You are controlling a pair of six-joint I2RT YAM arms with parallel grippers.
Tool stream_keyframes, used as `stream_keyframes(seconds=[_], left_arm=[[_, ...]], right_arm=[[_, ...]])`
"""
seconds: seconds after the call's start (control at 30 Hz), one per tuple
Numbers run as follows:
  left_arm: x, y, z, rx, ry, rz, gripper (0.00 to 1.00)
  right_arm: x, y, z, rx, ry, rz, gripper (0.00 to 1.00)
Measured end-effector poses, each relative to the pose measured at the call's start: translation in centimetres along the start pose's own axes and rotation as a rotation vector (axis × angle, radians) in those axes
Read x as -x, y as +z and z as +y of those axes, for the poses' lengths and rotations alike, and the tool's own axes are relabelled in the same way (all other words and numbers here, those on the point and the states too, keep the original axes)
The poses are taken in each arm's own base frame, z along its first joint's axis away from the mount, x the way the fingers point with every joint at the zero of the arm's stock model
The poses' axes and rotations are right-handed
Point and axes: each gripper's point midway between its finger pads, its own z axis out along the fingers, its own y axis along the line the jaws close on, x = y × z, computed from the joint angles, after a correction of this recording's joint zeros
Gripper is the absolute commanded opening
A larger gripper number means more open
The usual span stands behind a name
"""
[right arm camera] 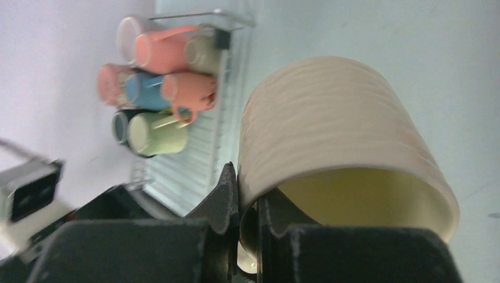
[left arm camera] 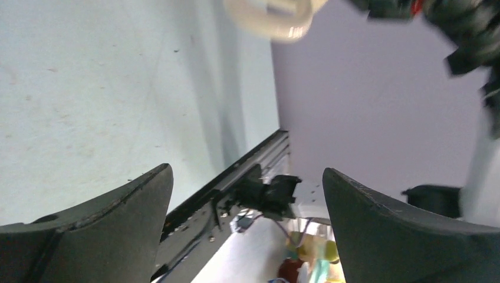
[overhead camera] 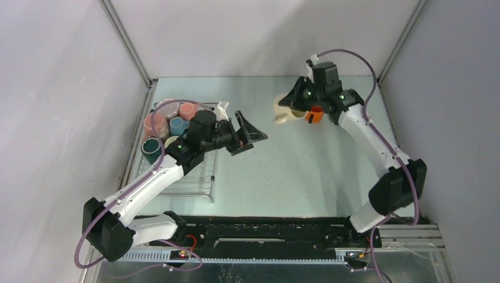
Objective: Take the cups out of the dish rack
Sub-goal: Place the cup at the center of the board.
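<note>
At the left of the table stands the dish rack [overhead camera: 199,180], its far end holding several cups: pink [overhead camera: 155,125], blue [overhead camera: 177,125], dark green [overhead camera: 151,147]. Over the table just right of the rack, my left gripper [overhead camera: 252,137] hangs open, nothing between its fingers [left arm camera: 141,200]. My right gripper [overhead camera: 299,109] is at the far middle, shut on the rim of a cream cup [right arm camera: 336,118], one finger inside and one outside. That cream cup [overhead camera: 285,110] also shows blurred at the top of the left wrist view. An orange cup [overhead camera: 316,114] sits beside the right gripper, partly hidden.
The right wrist view shows the rack [right arm camera: 194,171] with its pink [right arm camera: 159,50], blue [right arm camera: 144,91] and green [right arm camera: 156,132] cups lying clustered. Grey walls with metal posts enclose the table on three sides. The black arm rail [overhead camera: 265,230] runs along the near edge.
</note>
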Motion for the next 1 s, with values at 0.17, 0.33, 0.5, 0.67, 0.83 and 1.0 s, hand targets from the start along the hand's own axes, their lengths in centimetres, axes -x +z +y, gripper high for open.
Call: stream_keyframes(seconds=[0.17, 0.33, 0.5, 0.67, 0.83, 1.0], left_arm=[[-0.4, -1.9, 1.3, 0.075, 0.12, -0.001, 1.0], [0.3, -4.2, 0.0, 0.088, 0.239, -0.036, 1.0], [0.2, -6.4, -1.1, 0.067, 0.319, -0.071, 1.0], [0.0, -7.3, -0.6, 0.096, 0.346, -0.083, 1.0], [-0.1, -7.4, 0.4, 0.135, 0.356, -0.072, 1.0], [-0.2, -7.3, 1.2, 0.167, 0.364, -0.065, 1.0]], right_arm=[[4.0, 2.7, -1.7, -0.132, -0.178, -0.007, 0.0], [6.0, 7.3, -4.7, -0.238, -0.322, 0.046, 0.0], [5.4, 11.6, -9.5, -0.312, -0.417, 0.146, 0.0], [4.2, 14.7, -13.1, -0.351, -0.476, 0.239, 0.0], [3.8, 16.3, -15.0, -0.367, -0.524, 0.281, 0.0], [3.4, 17.1, -16.1, -0.373, -0.552, 0.302, 0.0]])
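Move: The right hand already holds the cream cup by its wall. The free spot on the board lies about 16 cm ahead of that hand, 4 cm to its right and 22 cm below. The orange cup stands roughly 9 cm to the right of the spot; the dark cup stands some 21 cm right of the spot and 2 cm farther out. From the empty left hand the spot is around 27 cm ahead, 11 cm right and 21 cm below. Keeping the cream cup's wall pinched, the right hand swings forward about 16 cm, then sinks steeply some 17 cm towards the spot just left of the orange cup, slowing at the end. It rolls roughly 40 degrees on the way, bringing the fingers to point mostly down. The left hand, still wide open, withdraws left and back towards the dish rack. ##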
